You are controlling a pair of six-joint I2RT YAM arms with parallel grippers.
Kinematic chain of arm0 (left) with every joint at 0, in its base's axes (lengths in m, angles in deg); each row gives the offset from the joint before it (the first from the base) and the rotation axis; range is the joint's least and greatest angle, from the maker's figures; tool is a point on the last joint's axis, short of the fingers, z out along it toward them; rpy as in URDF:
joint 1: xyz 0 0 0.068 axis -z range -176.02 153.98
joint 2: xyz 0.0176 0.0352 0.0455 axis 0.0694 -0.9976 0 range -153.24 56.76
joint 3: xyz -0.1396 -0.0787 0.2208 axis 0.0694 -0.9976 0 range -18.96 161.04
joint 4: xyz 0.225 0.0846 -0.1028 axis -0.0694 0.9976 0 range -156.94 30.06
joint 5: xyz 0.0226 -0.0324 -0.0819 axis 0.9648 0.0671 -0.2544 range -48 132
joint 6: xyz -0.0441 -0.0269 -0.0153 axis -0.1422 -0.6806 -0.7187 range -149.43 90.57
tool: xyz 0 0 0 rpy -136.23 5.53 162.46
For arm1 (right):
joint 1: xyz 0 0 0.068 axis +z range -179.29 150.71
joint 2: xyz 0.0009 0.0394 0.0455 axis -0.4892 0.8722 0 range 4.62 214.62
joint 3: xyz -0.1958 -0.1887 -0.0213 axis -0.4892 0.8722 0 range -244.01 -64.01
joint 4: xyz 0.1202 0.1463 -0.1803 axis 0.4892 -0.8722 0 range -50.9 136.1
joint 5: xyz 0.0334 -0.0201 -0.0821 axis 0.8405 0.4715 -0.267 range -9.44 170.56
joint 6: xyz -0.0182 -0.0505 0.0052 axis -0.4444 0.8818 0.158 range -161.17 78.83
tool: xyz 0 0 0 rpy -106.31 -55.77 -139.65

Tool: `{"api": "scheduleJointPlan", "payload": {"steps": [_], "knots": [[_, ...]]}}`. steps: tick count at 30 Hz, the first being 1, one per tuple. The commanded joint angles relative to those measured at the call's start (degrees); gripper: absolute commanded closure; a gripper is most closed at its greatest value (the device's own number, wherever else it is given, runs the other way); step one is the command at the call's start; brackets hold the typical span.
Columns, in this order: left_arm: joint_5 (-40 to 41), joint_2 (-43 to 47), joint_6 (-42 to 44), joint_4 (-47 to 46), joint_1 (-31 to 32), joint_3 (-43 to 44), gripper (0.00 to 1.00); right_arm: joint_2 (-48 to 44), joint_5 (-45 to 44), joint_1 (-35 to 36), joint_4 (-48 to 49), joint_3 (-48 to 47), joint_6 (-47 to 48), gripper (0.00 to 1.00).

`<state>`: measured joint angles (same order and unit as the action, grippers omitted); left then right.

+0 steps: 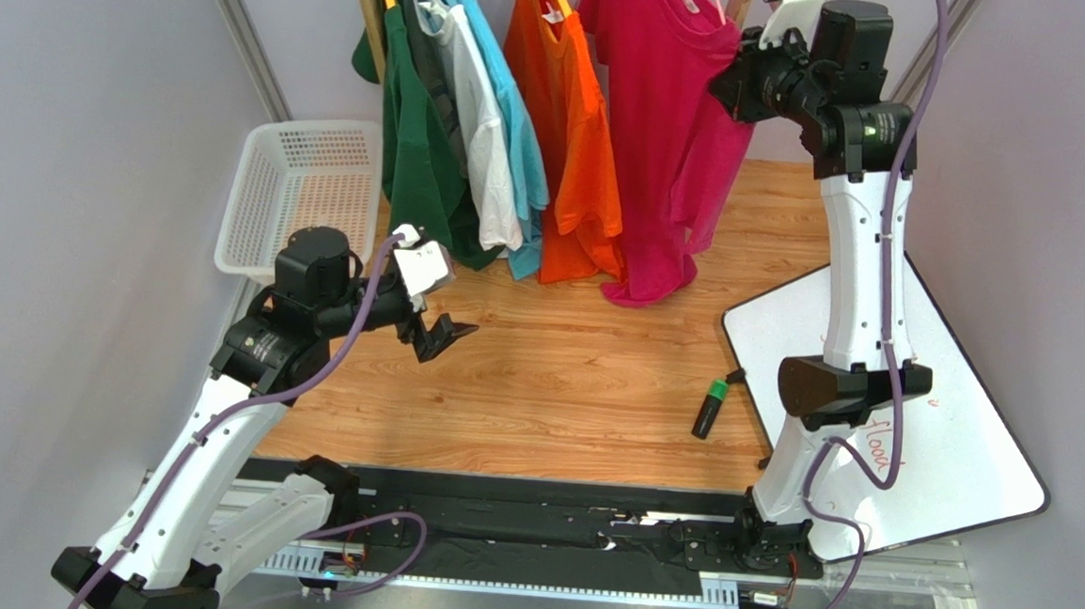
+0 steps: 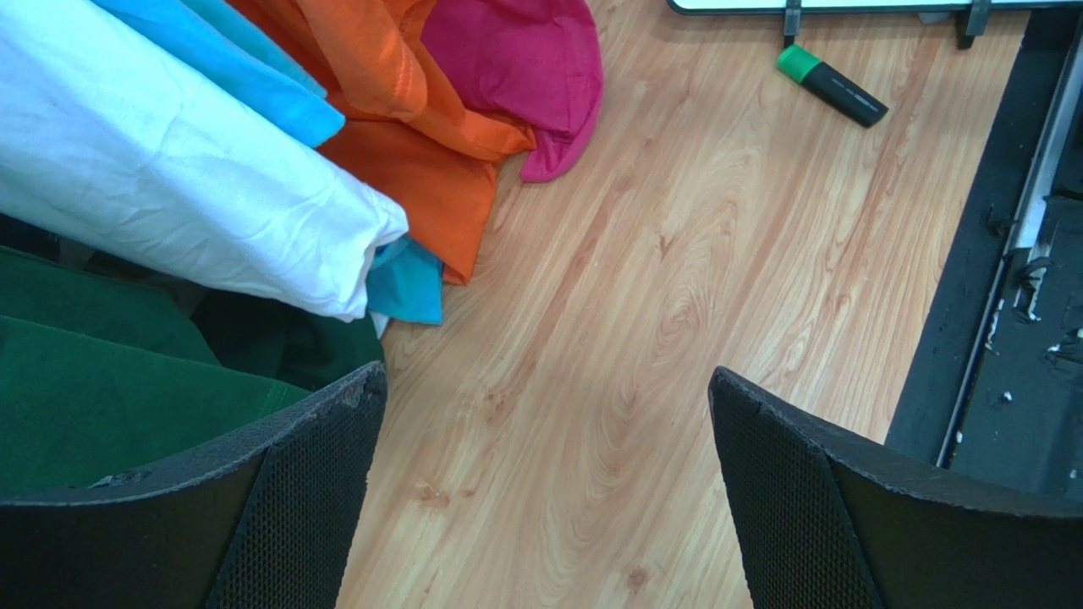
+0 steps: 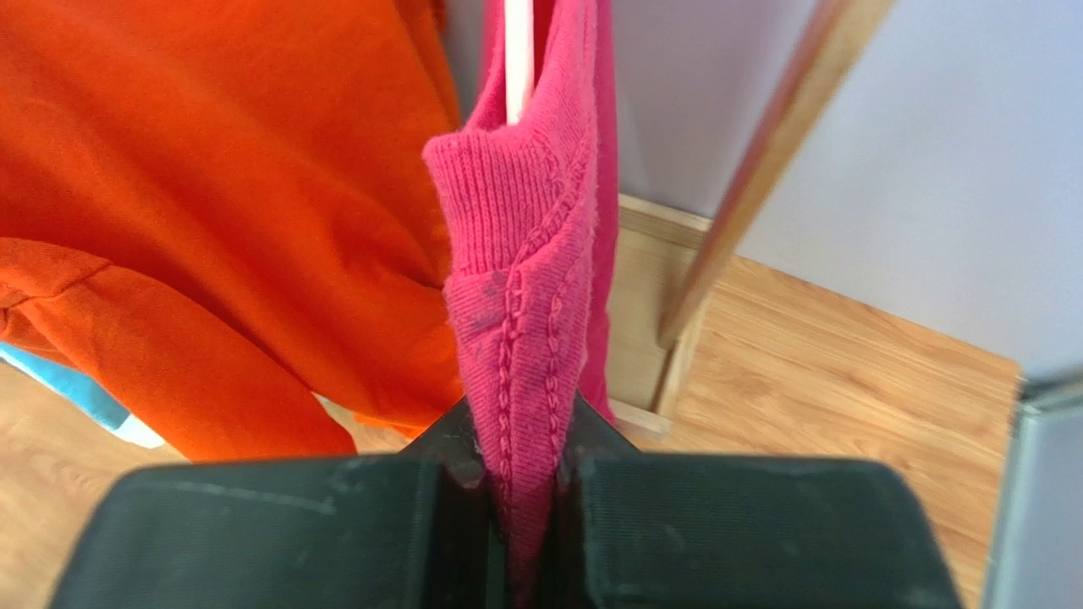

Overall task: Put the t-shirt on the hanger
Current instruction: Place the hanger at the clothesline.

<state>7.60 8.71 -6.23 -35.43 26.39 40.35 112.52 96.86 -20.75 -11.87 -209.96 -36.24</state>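
Observation:
The magenta t-shirt [image 1: 665, 129] hangs at the back of the table, next to an orange shirt. My right gripper [image 1: 732, 83] is raised at its right shoulder and is shut on the ribbed collar edge [image 3: 521, 292], which runs down between the jaws [image 3: 521, 444]. A thin light-pink hanger rod [image 3: 517, 57] shows just above the collar; the rest of the hanger is hidden by cloth. My left gripper [image 1: 445, 334] is open and empty, high over the wooden table [image 2: 547, 495]. The t-shirt's hem also shows in the left wrist view [image 2: 521, 64].
Orange [image 1: 573, 137], blue, white and dark green [image 1: 416, 156] shirts hang to the left of the t-shirt. A white basket [image 1: 301, 191] stands at the left. A green marker [image 1: 710, 407] lies beside a whiteboard [image 1: 922, 441] at the right. A wooden rack post [image 3: 763, 165] stands behind the t-shirt.

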Motion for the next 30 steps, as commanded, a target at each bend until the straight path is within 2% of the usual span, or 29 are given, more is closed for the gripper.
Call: {"api": "scheduleJointPlan", "payload": {"steps": [1,8,18,24,25,27,28,30], "knots": [[0.2,0.9,-0.7,1.1,-0.1,-0.2,0.01,3.5,9.6,0.0,4.8,-2.0,-1.4,1.0],[0.9,1.7,-0.7,1.9,-0.1,-0.3,0.01,8.9,9.8,-0.2,5.2,-4.6,-0.4,1.0],[2.1,0.8,0.5,1.7,-0.1,-0.2,0.01,12.2,6.5,-1.0,10.8,-5.6,-1.5,1.0],[3.7,-0.1,-0.6,2.9,-0.2,0.5,0.01,8.7,5.0,-3.0,10.3,-1.7,-0.1,0.87],[3.7,-0.3,-1.3,3.5,-0.6,0.9,0.01,8.0,4.8,-3.5,10.2,-0.1,0.0,0.73],[2.7,-1.3,-4.1,4.1,-1.4,1.5,0.01,5.8,5.2,-4.9,9.3,2.2,0.3,0.53],[2.0,-1.7,-5.1,5.1,-2.2,2.6,0.01,3.5,5.5,-5.4,9.0,3.5,0.8,0.33],[-0.4,-3.2,-8.3,5.7,-3.3,3.6,0.01,1.1,5.6,-6.5,8.8,7.4,1.4,0.15]]}}
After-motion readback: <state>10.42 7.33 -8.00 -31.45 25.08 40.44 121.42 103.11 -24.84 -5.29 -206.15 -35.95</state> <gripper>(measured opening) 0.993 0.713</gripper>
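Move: The right hand still pinches the pink t-shirt's near shoulder with the hanger end inside it. The clothesline spot for the hook lies about 13 cm ahead, 6 cm left and 8 cm above; it is out of sight. The rack's right post stands straight ahead, some 13 cm out; the hanging orange shirt is roughly 16 cm left, 8 cm ahead and 15 cm lower. From the idle left hand, that spot is about 37 cm ahead, 27 cm right and 22 cm up. Still pinching the t-shirt's shoulder, the right hand lowers about 7 cm while pushing some 6 cm forward towards the rack and 3 cm left, tipping and turning slightly, to set the hook over the line. It then slows, and the fingers open wide and release the shoulder as the hand shifts about 4 cm right. ##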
